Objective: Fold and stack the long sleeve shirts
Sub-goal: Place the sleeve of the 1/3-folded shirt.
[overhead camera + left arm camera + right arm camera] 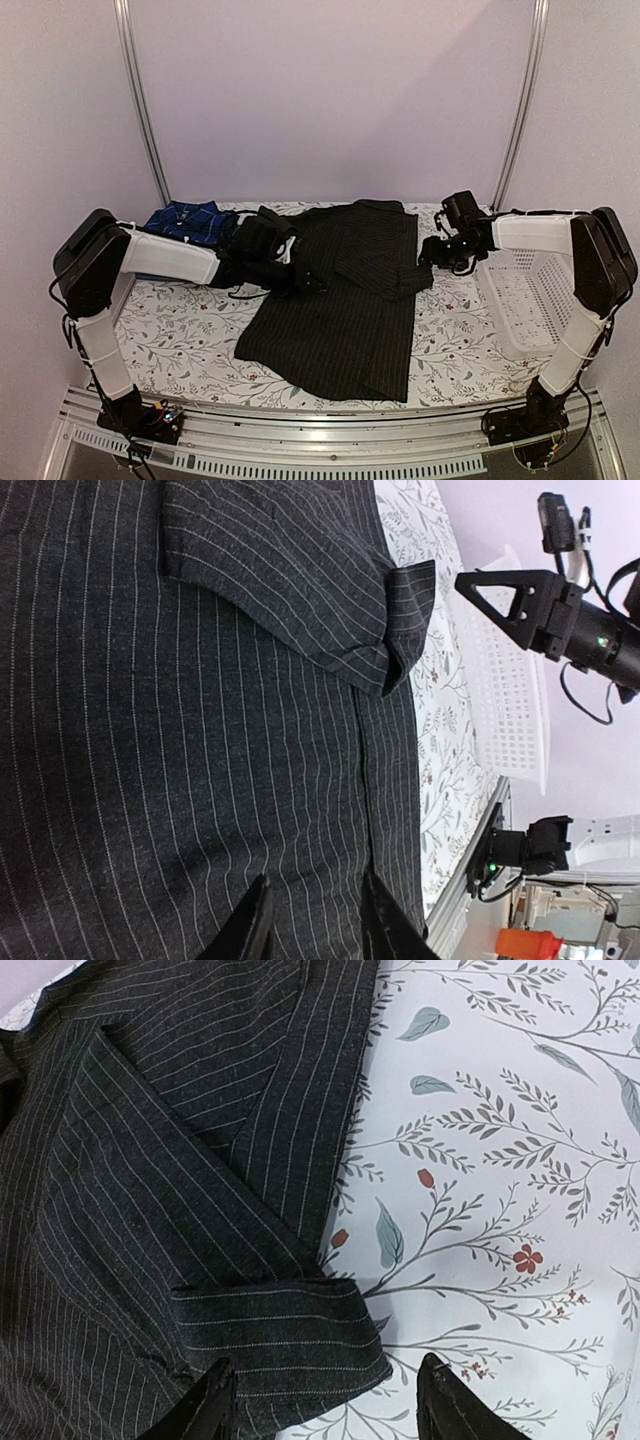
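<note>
A black pinstriped long sleeve shirt (pixel 340 300) lies spread over the middle of the table, one sleeve folded across its chest. That sleeve's cuff (pixel 270 1330) ends at the shirt's right edge. My right gripper (pixel 326 1362) hangs open just above the cuff, one finger over the cloth and the other over the tablecloth, holding nothing. My left gripper (pixel 316 880) is low over the shirt's left part, its jaws partly apart with flat striped cloth showing between them. A blue plaid shirt (pixel 190 220) lies folded at the back left, behind my left arm.
A white mesh basket (pixel 530 290) stands at the right edge of the table, under my right arm. The floral tablecloth (pixel 180 330) shows on both sides of the black shirt. The table's metal front rail (pixel 330 440) runs along the near edge.
</note>
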`<state>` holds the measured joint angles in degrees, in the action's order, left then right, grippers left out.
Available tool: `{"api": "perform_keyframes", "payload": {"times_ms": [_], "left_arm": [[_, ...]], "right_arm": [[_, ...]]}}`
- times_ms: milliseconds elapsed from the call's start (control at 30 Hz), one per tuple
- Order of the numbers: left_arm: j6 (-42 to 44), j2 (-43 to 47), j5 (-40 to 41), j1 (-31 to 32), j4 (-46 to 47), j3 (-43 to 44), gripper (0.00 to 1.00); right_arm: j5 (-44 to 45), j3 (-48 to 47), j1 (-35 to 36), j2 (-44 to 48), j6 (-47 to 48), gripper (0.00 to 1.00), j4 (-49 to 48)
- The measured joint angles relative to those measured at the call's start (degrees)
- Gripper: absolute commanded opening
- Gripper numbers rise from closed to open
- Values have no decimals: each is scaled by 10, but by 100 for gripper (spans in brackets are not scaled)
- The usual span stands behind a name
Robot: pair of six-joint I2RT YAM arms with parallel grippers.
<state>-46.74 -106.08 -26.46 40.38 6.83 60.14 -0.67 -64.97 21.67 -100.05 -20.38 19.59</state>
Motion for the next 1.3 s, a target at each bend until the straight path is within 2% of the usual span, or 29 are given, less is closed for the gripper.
{"api": "perform_keyframes", "payload": {"times_ms": [200, 400, 567, 700, 933, 1300], "left_arm": [[0, 8, 1, 0, -6, 0, 30], [0, 9, 2, 1, -15, 0, 30], [0, 9, 3, 2, -21, 0, 30], [0, 11, 6, 2, -27, 0, 30], [0, 13, 12, 5, -34, 0, 30], [0, 12, 14, 10, -42, 11, 30]], "right_arm": [[-50, 3, -24, -40, 18, 50, -45], [-79, 21, -33, -51, 22, 39, -90], [-90, 29, -35, -55, 26, 22, -113], [-98, 39, -35, -54, 29, 1, -125], [-113, 87, -33, -18, 22, 0, -118], [-118, 197, 43, 159, -23, 0, -86]]}}
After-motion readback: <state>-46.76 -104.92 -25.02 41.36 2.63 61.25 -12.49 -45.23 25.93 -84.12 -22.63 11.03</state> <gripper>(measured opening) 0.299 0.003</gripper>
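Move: The sleeve's cuff lies almost under the open right fingers, about 4 cm down and some 2 cm to their left, poking over the shirt's right edge. From that cuff the sleeve's bend is roughly 14 cm left and 4 cm farther out. The collar sits about 24 cm ahead of the right hand and 8 cm left; the white basket about 21 cm right and 6 cm back. From the left hand the cuff is some 7 cm ahead, 18 cm right, 5 cm below. The cuff gets pinched and drawn back: the right hand sinks about 4 cm onto it, easing slightly forward while the fingers go from well open to shut on the cloth. Keeping that pinch, it pulls back towards the robot some 9 cm, rising about 4 cm and drifting a little left, with a slight counter-clockwise turn. ##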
